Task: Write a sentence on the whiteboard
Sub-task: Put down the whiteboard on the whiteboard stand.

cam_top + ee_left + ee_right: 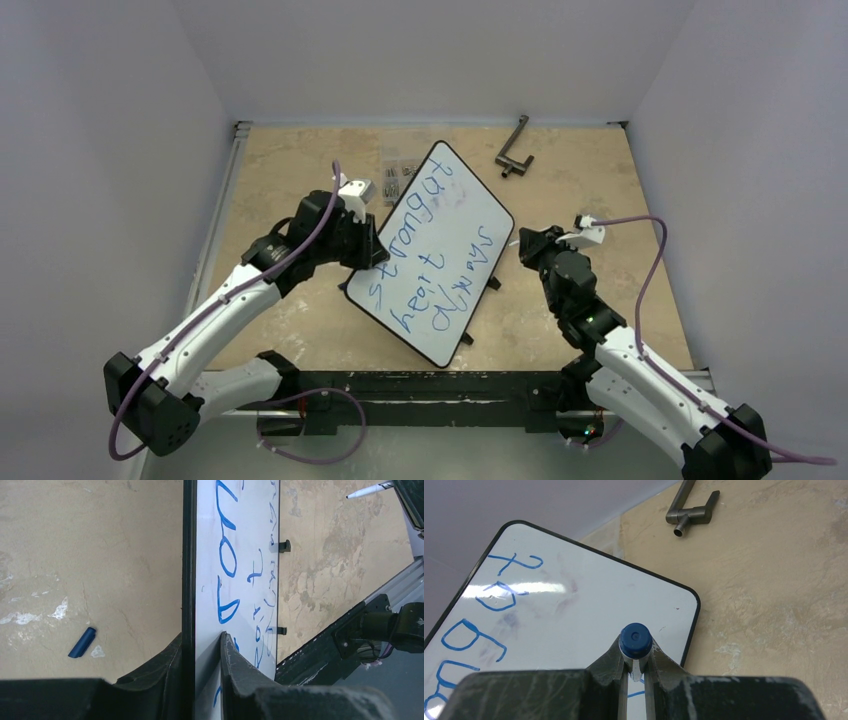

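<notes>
The whiteboard [470, 208] is tilted up off the table, white and glossy with a thin black frame. The blue sentence [432, 258] runs along it in three rows. My left gripper [367, 256] is shut on the board's left long edge. In the left wrist view its jaws [200, 638] clamp the black frame [188, 570] and white face. My right gripper [526, 244] is by the board's right edge, shut on a marker [635, 638] with a blue end. The marker's white tip end [367, 489] points toward the board. Whether it touches is unclear.
A grey metal L-shaped handle [514, 152] lies at the back right. A clear box of small metal parts lies behind the board. A blue marker cap [82, 642] lies on the table under the board's left side. A black rail [450, 385] runs along the near edge. Two black clips [284, 545] stick out.
</notes>
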`<control>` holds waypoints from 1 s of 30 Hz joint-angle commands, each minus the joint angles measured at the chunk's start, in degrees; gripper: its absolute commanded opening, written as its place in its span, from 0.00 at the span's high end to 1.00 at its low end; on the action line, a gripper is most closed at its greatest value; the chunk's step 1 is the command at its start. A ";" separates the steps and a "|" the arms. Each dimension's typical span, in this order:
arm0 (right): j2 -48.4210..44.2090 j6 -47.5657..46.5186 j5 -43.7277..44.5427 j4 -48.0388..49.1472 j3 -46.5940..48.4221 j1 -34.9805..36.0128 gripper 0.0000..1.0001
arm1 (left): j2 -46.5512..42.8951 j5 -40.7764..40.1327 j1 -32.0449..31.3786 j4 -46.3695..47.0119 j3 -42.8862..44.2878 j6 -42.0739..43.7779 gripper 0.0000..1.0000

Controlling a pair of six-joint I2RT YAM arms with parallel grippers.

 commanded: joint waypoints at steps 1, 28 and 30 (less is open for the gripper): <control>0.54 -0.06 0.86 2.35 0.07 0.12 1.00 | -1.06 -7.96 -0.43 -11.13 -3.40 5.99 0.80; 0.58 -0.03 0.93 2.45 -0.43 0.11 1.00 | -0.97 -5.88 -0.35 -5.03 -8.94 2.49 0.56; 0.44 -0.14 1.02 2.37 -0.39 0.08 1.00 | -1.15 -5.74 -0.40 -4.74 -8.84 2.35 0.55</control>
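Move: The left fingers already grip the whiteboard's raised left edge; the board's middle lies about 11 cm to the hand's right, 3 cm ahead and some 8 cm lower. Two black stand hooks sit at its low edge, about 15 cm below the hand: the far one roughly 23 cm right and 1 cm back, the near one 18 cm right and 12 cm back. The blue cap is 8 cm left, 2 cm back. From the right hand, the board's middle is 18 cm left, 2 cm back. The left hand, pinching the whiteboard's raised edge, first eases back about 1 cm, then sinks some 4 cm towards the table while drifting about 2 cm left, with the wrist tilting only some 5 degrees. As it sinks, its fingers spread to roughly twice their gap, slackening their grip but still straddling the board's edge, while the right hand stays put to the right of the board with its marker. ##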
